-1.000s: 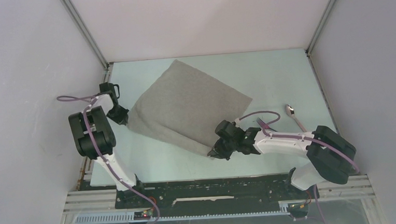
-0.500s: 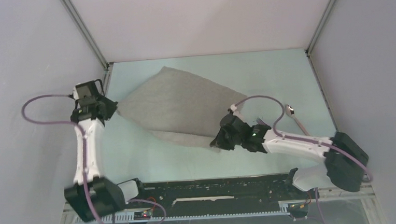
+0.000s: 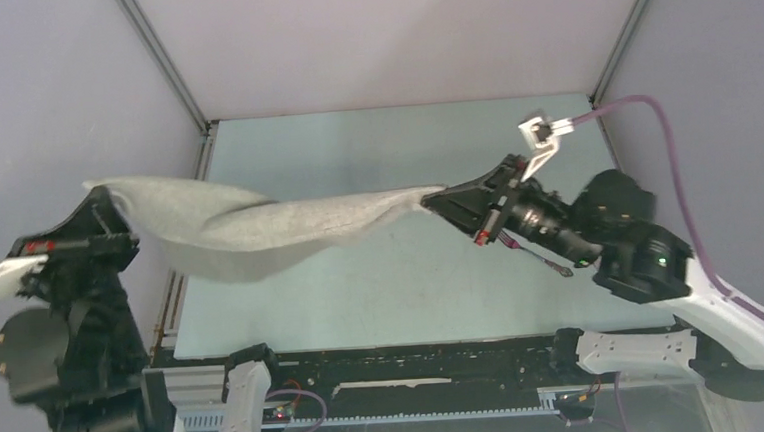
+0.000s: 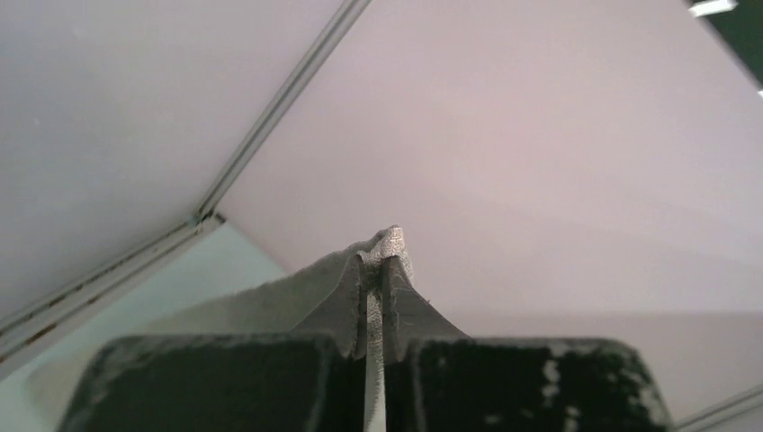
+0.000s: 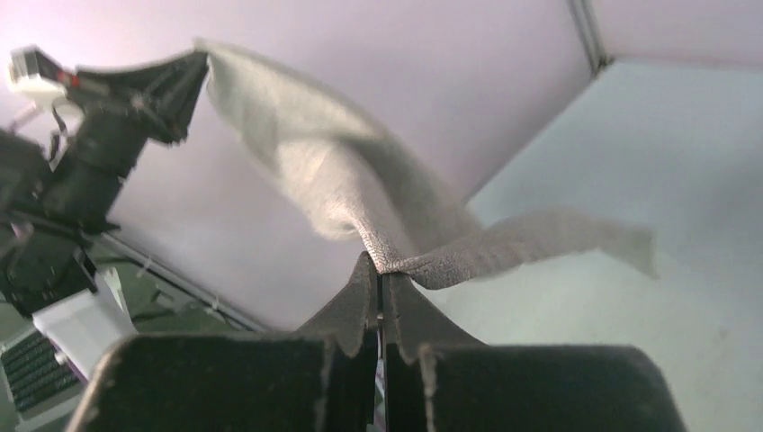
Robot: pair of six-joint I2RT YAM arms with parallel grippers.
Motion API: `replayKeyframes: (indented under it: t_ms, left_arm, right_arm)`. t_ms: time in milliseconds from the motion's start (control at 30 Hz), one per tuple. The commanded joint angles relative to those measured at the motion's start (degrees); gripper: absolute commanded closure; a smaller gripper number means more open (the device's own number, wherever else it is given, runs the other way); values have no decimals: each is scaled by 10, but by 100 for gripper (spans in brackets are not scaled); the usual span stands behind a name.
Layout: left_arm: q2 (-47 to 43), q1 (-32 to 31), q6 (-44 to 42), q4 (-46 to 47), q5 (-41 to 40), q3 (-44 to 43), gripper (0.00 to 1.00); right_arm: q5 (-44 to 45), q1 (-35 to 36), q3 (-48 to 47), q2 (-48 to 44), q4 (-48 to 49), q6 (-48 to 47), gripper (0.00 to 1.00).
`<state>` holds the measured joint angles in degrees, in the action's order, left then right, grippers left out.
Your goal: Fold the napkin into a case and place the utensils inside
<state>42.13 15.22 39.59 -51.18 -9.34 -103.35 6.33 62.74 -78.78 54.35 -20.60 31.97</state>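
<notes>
The grey-beige napkin (image 3: 259, 229) hangs in the air, stretched across the table and sagging in the middle. My left gripper (image 3: 108, 198) is shut on its left corner; in the left wrist view the cloth (image 4: 392, 239) pokes out past the closed gripper (image 4: 378, 263). My right gripper (image 3: 435, 199) is shut on the opposite corner, and the napkin (image 5: 360, 189) runs from that gripper (image 5: 382, 272) towards the left gripper (image 5: 191, 74). One thin utensil (image 3: 546, 263) shows beneath the right arm; fork or spoon I cannot tell. No case is in view.
The pale green table (image 3: 412, 284) lies below the cloth, boxed in by white walls with metal corner posts (image 3: 163, 64). A purple cable (image 3: 654, 149) loops over the right arm. The black base rail (image 3: 407, 360) runs along the near edge.
Both arms have risen and pulled apart, taking the napkin off the table. The left gripper went left and up, the right one mostly straight up; the cloth now hangs taut between them.
</notes>
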Motion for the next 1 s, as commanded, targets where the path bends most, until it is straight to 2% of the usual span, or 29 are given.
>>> replayKeyframes:
  t_ms: [0, 100, 233, 333, 500, 733, 967]
  left_arm:
    - [21, -1, 2, -27, -42, -21, 100]
    - [46, -1, 1, -8, -45, -9, 100]
    - [88, -1, -1, 49, -48, 36, 100]
    - [135, -1, -3, 108, -51, 68, 100]
    - [246, -2, -13, 180, -30, 71, 100]
    - [323, -3, -11, 216, 52, 61, 100]
    - [230, -2, -33, 195, 52, 85, 100]
  right_arm:
    - [59, 2, -45, 11, -37, -54, 100]
    - [53, -50, -55, 27, -20, -45, 100]
    - [-11, -163, -67, 70, 9, -6, 100]
    - [-56, -231, -89, 132, 33, 5, 100]
    - [-94, -296, -156, 255, 45, -10, 100]
    - [-95, -317, -195, 322, 45, -39, 100]
    - [-68, -281, -182, 247, 40, -84, 100]
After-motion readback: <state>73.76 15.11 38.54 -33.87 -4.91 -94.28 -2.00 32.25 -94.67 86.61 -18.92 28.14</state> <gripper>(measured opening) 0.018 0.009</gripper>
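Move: Each hand already holds a corner of the napkin, high over the near part of the table. The clear tabletop they are taking it over is about 23 cm ahead of the left hand, 14 cm to its right and 54 cm below. The same patch is about 23 cm ahead of the right hand, 20 cm to its left and 45 cm down. At that depth, the fork lies some 10 cm ahead and 24 cm to the right of the right hand, with the spoon 9 cm farther right and 3 cm farther out. Both hands keep their pinch on the napkin's corners and, after a brief lift with the left easing back a little, fling it forward together, about 25 cm out over the table and sinking, the left by 13 cm net, the right 8. The left fingers tip down some 25 degrees while the right hand turns about 20 degrees clockwise; both then ease up and back slightly. ##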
